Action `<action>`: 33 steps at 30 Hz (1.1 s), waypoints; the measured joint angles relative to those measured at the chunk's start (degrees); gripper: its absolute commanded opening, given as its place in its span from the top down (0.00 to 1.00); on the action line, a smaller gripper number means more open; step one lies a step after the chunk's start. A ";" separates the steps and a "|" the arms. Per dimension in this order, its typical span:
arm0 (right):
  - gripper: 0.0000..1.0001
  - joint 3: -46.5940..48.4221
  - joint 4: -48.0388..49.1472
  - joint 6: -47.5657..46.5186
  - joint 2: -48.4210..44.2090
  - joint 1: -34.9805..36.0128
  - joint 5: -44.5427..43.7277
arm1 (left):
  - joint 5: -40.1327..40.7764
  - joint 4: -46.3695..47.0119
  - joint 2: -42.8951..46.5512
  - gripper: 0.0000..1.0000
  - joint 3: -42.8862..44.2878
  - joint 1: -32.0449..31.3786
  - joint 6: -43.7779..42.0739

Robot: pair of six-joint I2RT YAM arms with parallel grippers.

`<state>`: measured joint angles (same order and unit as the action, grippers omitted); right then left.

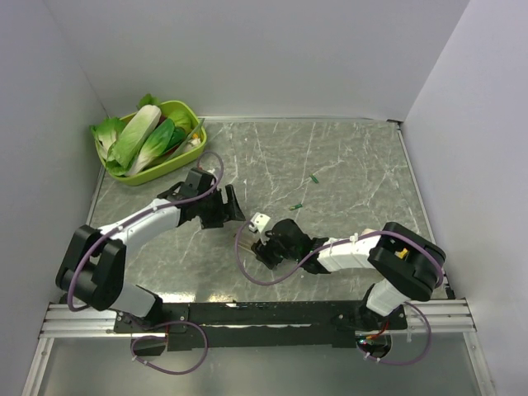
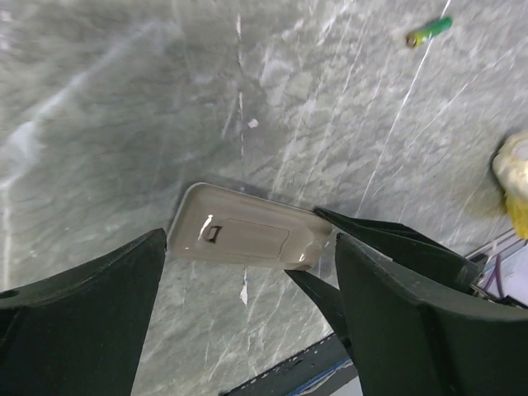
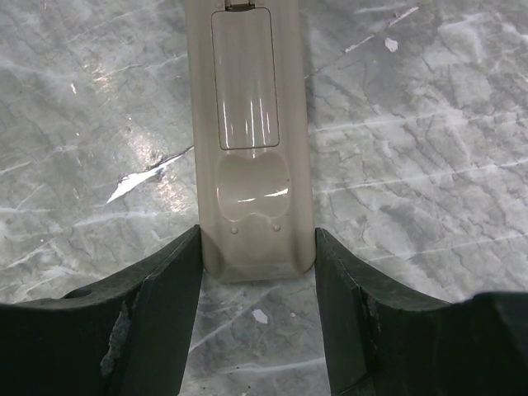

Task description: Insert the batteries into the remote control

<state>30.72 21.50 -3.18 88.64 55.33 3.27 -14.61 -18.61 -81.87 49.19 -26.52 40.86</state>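
The remote control (image 3: pixel 252 99) lies flat on the marble table with its grey-brown reverse side and battery cover up. My right gripper (image 3: pixel 257 235) is shut on its near end, one finger pressed against each long side. In the left wrist view the remote control (image 2: pixel 243 235) lies crosswise just past my left gripper (image 2: pixel 250 260), which is open, its fingertips level with the remote's two ends. From above, the left gripper (image 1: pixel 233 206) and right gripper (image 1: pixel 262 241) face each other closely. Two small green batteries (image 1: pixel 314 178) (image 1: pixel 296 206) lie loose farther back; one battery (image 2: pixel 429 31) shows in the left wrist view.
A green bowl (image 1: pixel 157 175) of leafy vegetables stands at the back left corner. A small cream-white block is mounted on the right gripper. Grey walls close the table on three sides, and a black rail (image 1: pixel 264 313) runs along the near edge.
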 measured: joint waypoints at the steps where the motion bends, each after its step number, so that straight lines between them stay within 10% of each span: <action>1: 0.87 0.00 0.07 -0.31 0.04 0.00 0.13 | 0.00 -0.28 -0.81 0.15 0.52 -0.50 -0.22; 3: 1.00 0.02 0.22 -0.83 0.13 0.00 0.52 | -0.02 -0.96 -1.92 0.18 1.46 -1.31 -0.74; 9: 1.00 0.24 -0.13 -1.51 0.15 0.00 0.85 | 0.04 -2.34 -4.24 0.32 3.61 -3.69 -1.42; 33: 1.00 2.62 -3.80 -2.08 0.76 0.02 0.94 | 7.61 -10.69 -7.89 0.39 8.04 -8.76 -2.78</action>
<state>33.34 17.69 -5.26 89.41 55.35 4.21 -7.01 -29.30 -89.76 57.23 -35.29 38.09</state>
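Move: The remote control's middle lies about 4 cm back, 2 cm to the right of and 7 cm below the left hand. Nearby, a battery lies some 5 cm ahead and 14 cm right of that hand, another 12 cm ahead and 19 cm right, both about 8 cm below. The right hand already pinches the remote's near end; its middle is about 3 cm ahead and 4 cm left, at grip height. Left hand sinks back and right about 4 cm towards the remote, fingers narrowing; right hand keeps pinching. ##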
